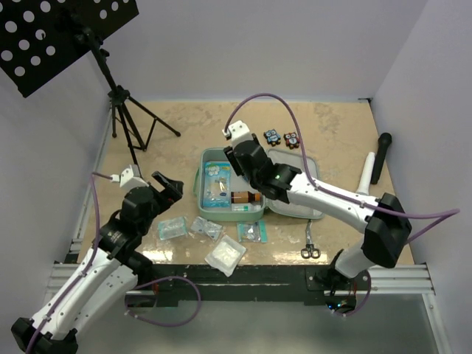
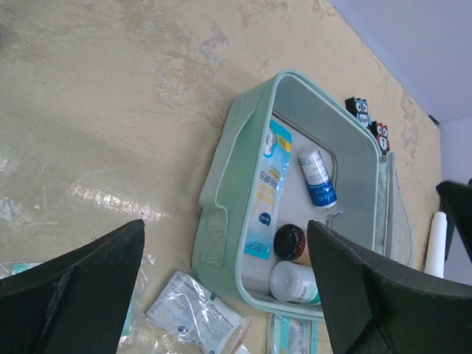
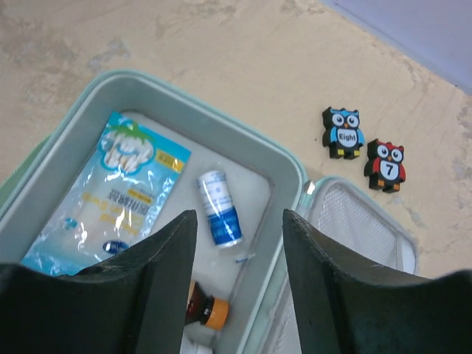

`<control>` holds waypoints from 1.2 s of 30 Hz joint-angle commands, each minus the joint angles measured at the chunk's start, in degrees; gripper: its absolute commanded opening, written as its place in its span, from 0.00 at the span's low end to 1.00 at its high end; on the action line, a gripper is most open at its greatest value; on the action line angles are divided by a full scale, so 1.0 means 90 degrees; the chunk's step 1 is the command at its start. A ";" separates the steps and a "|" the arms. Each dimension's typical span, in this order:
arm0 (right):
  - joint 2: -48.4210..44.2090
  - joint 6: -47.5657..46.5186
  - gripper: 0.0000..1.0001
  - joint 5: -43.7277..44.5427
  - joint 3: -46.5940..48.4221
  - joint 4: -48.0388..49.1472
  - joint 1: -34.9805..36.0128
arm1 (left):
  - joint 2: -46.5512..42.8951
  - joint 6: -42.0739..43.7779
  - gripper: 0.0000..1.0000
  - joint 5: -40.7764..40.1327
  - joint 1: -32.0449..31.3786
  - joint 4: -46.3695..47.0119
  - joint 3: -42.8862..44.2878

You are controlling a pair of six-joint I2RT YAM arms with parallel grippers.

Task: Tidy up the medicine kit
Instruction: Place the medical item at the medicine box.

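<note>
The medicine kit (image 1: 200, 193), a mint-green zip case, lies open mid-table with its lid (image 1: 299, 210) flat to the right. Inside are a blue-and-white sachet (image 3: 110, 192), a small white-and-blue bottle (image 3: 220, 208), a brown bottle with an orange cap (image 3: 205, 310) and a white bottle (image 2: 295, 284). My right gripper (image 3: 240, 221) hovers over the case (image 3: 96, 96), open, with nothing between its fingers; the small bottle lies below the gap. My left gripper (image 2: 225, 225) is wide open and empty, held above the table left of the kit (image 2: 221, 177).
Several clear packets (image 1: 171, 228) lie in front of the case, with one teal packet (image 1: 252, 232) and scissors (image 1: 308, 243). Two owl blocks (image 1: 282, 137) sit behind the lid. A black stick (image 1: 382, 156) and a white tube (image 1: 366, 171) lie far right. A tripod stand (image 1: 125, 110) is back left.
</note>
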 commanded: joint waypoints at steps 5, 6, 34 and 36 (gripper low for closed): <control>0.1361 0.0777 0.38 -0.0540 0.1380 -0.0420 -0.0689 | 0.0180 0.0188 0.95 0.0373 0.0035 0.0679 -0.0206; 0.1615 0.0856 0.35 -0.0521 0.1575 -0.0518 -0.0786 | 0.0199 0.0198 0.95 0.0393 0.0035 0.0689 -0.0216; 0.3493 0.1042 0.19 -0.0570 0.2056 -0.0421 -0.1158 | 0.0687 0.0364 0.94 0.0403 0.0035 0.0767 -0.0245; 0.3395 0.1052 0.20 -0.0667 0.1920 -0.0422 -0.1149 | 0.0737 0.0383 0.94 0.0413 0.0035 0.0786 -0.0225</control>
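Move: Inside the open medicine box, the white-and-blue bottle lies about 6 cm ahead of the empty right hand, only 1 cm to its left and some 17 cm below. At much the same depth, the swab pack is about 9 cm left and 1 cm ahead, the brown bottle roughly 3 cm back on the hand's own line. The blue owl block stands 17 cm ahead, 9 cm right. From the left hand, the white-and-blue bottle is about 15 cm ahead, 24 cm right, 13 cm below. Swinging forward first and then plunging steeply, the right hand travels about 15 cm down and 10 cm forward into the box, to the far end of the white-and-blue bottle. On the way the fingers narrow from half open to a small gap, tip some 15 degrees further down and turn slightly clockwise. They end close over the bottle; contact can't be made out. The open left hand sinks a couple of centimetres beside the box. ##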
